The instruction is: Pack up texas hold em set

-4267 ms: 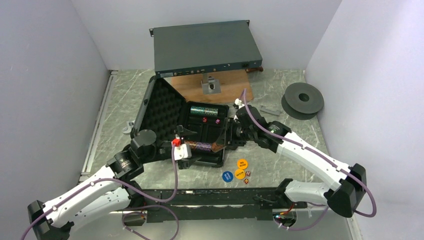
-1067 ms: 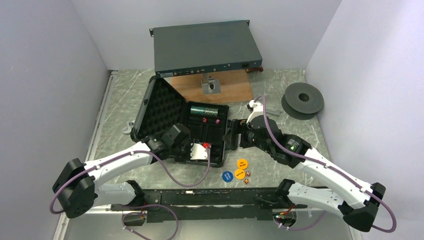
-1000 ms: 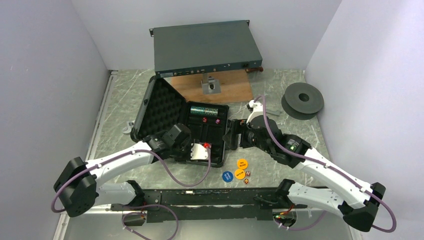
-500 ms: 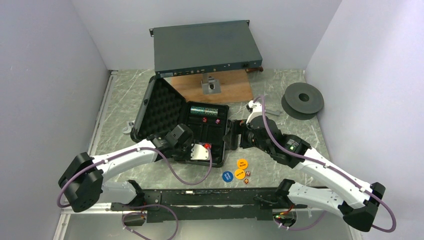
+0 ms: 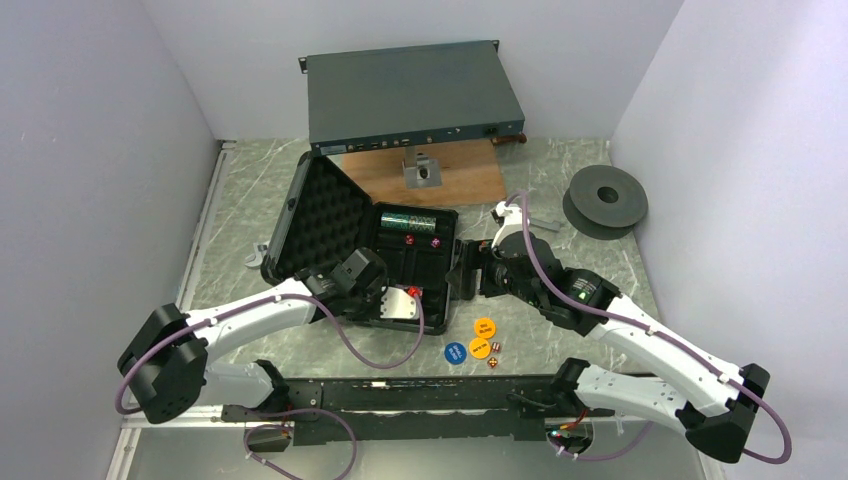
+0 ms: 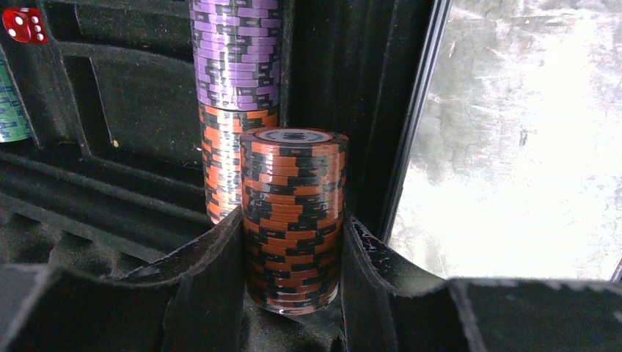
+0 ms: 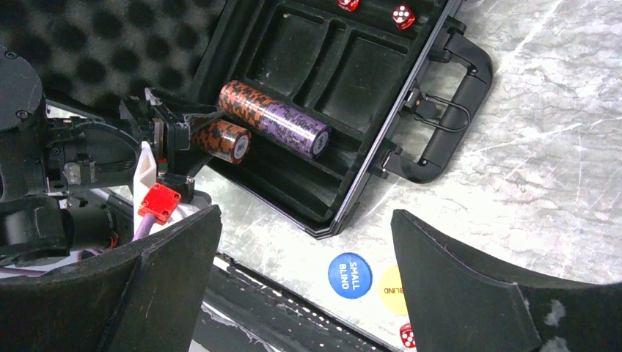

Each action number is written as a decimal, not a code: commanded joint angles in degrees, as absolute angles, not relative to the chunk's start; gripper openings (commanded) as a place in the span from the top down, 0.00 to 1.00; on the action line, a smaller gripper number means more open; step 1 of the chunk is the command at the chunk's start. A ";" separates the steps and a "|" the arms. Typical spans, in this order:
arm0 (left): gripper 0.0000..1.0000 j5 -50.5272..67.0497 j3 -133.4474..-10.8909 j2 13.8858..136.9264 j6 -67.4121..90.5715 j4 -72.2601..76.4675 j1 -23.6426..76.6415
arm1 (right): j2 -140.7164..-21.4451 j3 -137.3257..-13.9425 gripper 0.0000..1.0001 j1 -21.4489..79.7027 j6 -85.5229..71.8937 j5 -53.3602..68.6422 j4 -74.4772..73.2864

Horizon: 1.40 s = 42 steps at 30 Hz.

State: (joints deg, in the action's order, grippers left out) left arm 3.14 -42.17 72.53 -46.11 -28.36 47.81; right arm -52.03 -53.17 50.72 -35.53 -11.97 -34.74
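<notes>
The black case (image 5: 330, 212) lies open, foam lid up at the left. My left gripper (image 5: 395, 300) (image 6: 293, 253) is shut on a short orange chip stack (image 6: 293, 213) (image 7: 220, 139), which lies in the tray's near slot against a longer orange-and-purple stack (image 6: 236, 88) (image 7: 275, 121). A green stack (image 5: 408, 220) and two red dice (image 5: 408, 241) lie further back in the tray. My right gripper (image 5: 466, 275) (image 7: 306, 215) hangs open over the case's right corner, holding nothing. Blue (image 7: 350, 276), yellow (image 7: 391, 290) and orange (image 5: 484, 326) discs and small red dice (image 5: 496, 348) lie on the table.
A large grey-blue rack unit (image 5: 410, 95) stands at the back on a wooden board (image 5: 420, 180). A dark grey spool (image 5: 606, 198) lies at the right. The case handle (image 7: 447, 110) juts out to the right. Walls close in on both sides.
Since the earliest frame my right gripper has drawn back from the tray, and my left arm has swung round. Over the last second my left gripper sank slightly into the tray.
</notes>
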 commanded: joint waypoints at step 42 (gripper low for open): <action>0.06 0.22 -36.59 47.83 -39.06 -7.89 47.57 | -55.92 -55.38 0.11 50.72 -37.95 -12.36 -41.01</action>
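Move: The left hand holds the orange chip stack between its fingers, right over the left end of the case's empty near channel, whose floor is about 1 cm below. The orange-purple row lies about 4 cm farther out and 4 cm to the right; the left red die is some 13 cm ahead and 7 cm right. From the right hand the stack lies roughly 17 cm left, about level fore and aft, and some 16 cm below. Left fingers open, release the orange stack into the near channel and rise some 11 cm; right hand sinks slightly. ##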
